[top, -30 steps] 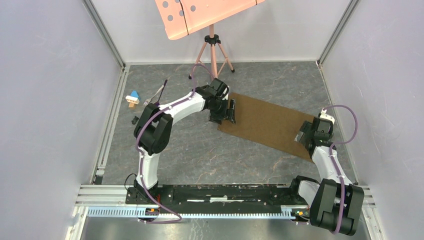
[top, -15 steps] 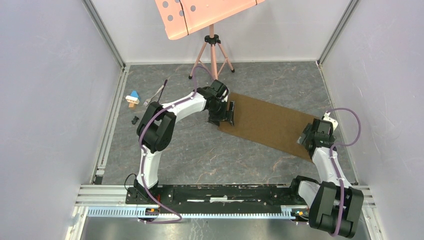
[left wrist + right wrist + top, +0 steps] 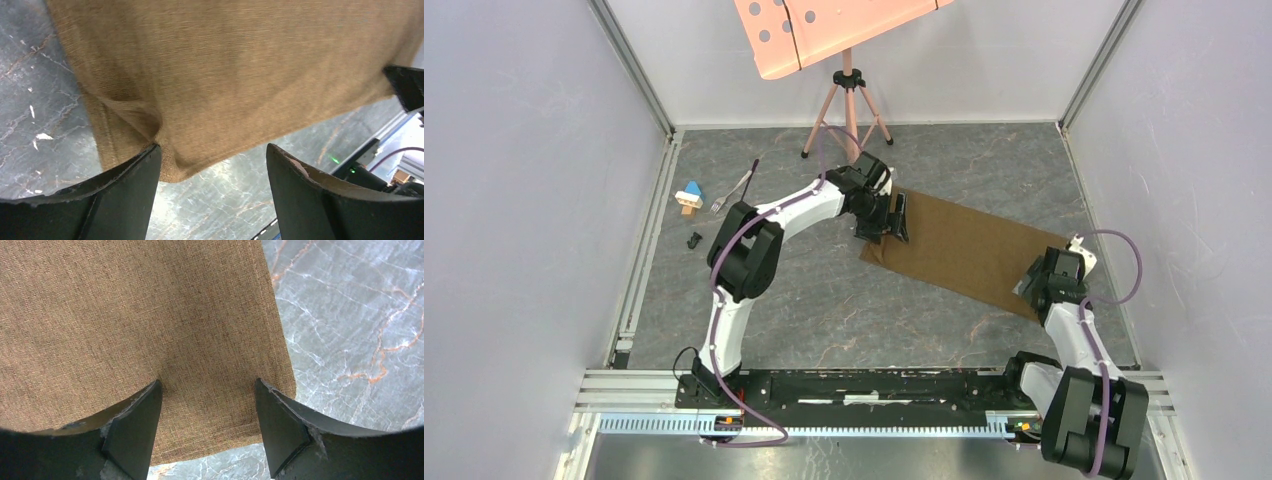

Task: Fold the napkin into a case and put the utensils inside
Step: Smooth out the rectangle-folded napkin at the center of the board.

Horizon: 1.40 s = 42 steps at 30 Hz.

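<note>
The olive-brown napkin [image 3: 959,250] lies flat as a long layered rectangle, running from the table's middle toward the right. My left gripper [image 3: 894,218] stands open over its left end. In the left wrist view, the left gripper [image 3: 214,147] straddles the cloth's edge [image 3: 225,90], and one finger [image 3: 135,175] touches a puckered corner. My right gripper [image 3: 1034,282] is open at the near right corner. In the right wrist view, the right gripper [image 3: 208,382] has both fingers down on the cloth [image 3: 150,315]. The silver fork [image 3: 727,195] and the spoon's dark handle [image 3: 751,172] lie at the far left.
A pink music stand [image 3: 849,95] stands on a tripod at the back. A small blue, white and tan toy block [image 3: 689,195] and a tiny black piece [image 3: 694,240] lie by the left wall rail [image 3: 639,270]. White walls enclose three sides.
The left gripper has shifted right and slightly farther back over the napkin's left end. The right gripper has drawn back toward the near right corner, its jaws a little narrower.
</note>
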{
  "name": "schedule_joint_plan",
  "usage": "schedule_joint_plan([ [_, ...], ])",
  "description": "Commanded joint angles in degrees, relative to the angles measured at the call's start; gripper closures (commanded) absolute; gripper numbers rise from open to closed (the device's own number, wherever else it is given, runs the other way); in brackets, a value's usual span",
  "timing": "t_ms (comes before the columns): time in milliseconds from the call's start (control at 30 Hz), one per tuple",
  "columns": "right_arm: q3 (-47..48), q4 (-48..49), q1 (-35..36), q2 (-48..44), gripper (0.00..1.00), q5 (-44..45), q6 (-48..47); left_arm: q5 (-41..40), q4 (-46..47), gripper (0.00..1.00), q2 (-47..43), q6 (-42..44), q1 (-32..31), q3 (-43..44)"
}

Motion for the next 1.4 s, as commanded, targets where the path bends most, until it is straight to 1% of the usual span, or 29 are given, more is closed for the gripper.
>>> schedule_joint_plan([
  [0,-1.87,-4.80,-0.07,-3.48,0.27,2.67,2.19,-2.21,-1.17,0.17,2.69,-0.34,0.30,1.97],
  [100,0.80,-5.92,-0.02,-6.17,0.28,0.49,2.18,-3.48,-2.58,0.17,1.78,0.94,0.23,3.27],
  [200,3.54,-7.31,-0.09,-7.05,0.27,0.16,2.26,-1.77,-3.35,0.17,0.17,1.05,0.05,4.60],
  [267,4.34,-8.91,-0.04,-6.59,0.25,1.72,3.20,-0.09,-3.36,0.17,-0.78,0.62,-0.10,4.57],
  [367,5.05,-12.79,-0.15,-4.88,0.24,7.56,7.16,0.93,-2.93,0.18,-1.53,-0.11,-0.20,3.63],
  [467,4.27,-14.59,-0.21,-3.96,0.30,11.05,9.11,1.90,-2.72,0.18,-1.88,-0.49,-0.15,2.83],
  [567,2.89,-13.89,-0.33,-4.34,0.35,10.08,9.61,1.86,-2.50,0.18,-2.42,-0.38,-0.23,1.87],
  [767,0.91,-11.71,-0.30,-4.27,0.44,11.04,10.80,2.31,-1.53,0.19,-2.82,-0.84,-0.34,0.61],
  [833,0.40,-10.99,-0.30,-3.36,0.49,11.24,11.06,2.67,-1.18,0.19,-2.72,-0.99,-0.41,0.41],
  [1100,-0.46,-9.17,-0.30,-1.82,0.50,11.55,11.49,2.26,-1.12,0.19,0.69,-0.47,-0.34,0.76],
  [1133,-0.43,-9.04,-0.33,-1.54,0.56,11.51,11.46,2.23,-1.10,0.19,1.09,-0.42,-0.37,0.98],
  [1233,-0.16,-9.14,-0.28,-1.14,0.73,11.00,11.02,1.41,-1.13,0.19,2.21,-0.34,-0.15,1.46],
  [1267,0.08,-9.28,-0.28,-1.19,0.80,10.70,10.98,1.15,-1.13,0.19,2.51,-0.34,0.08,1.53],
  [1300,0.41,-9.77,-0.35,-1.46,0.84,10.73,10.94,1.01,-1.09,0.19,2.69,-0.34,0.22,1.53],
  [1367,1.08,-10.36,-0.32,-2.33,0.87,10.73,10.62,0.45,-1.12,0.19,3.16,-0.25,0.70,1.38],
])
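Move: Just inside the napkin's near right corner, the right hand hovers low; the corner lies some 6 cm back and 2 cm to its right, about 1 cm below, and the far right corner some 11 cm ahead and 8 cm right. From the left hand, the wrinkle at the napkin's left end is about 2 cm back, 2 cm left and 5 cm below, with the near left corner 5 cm left, 4 cm back. Drawing back towards the near right corner, the right hand lifts about 2 cm, sinks again some 4 cm back, eases 1 cm forward, turns about 15 degrees clockwise and closes to pinch up a bit of cloth. Meanwhile the left hand, fingers still wide, dips about 3 cm at the wrinkled end, rises again, drifts slightly back, then sinks 1.5 cm. ##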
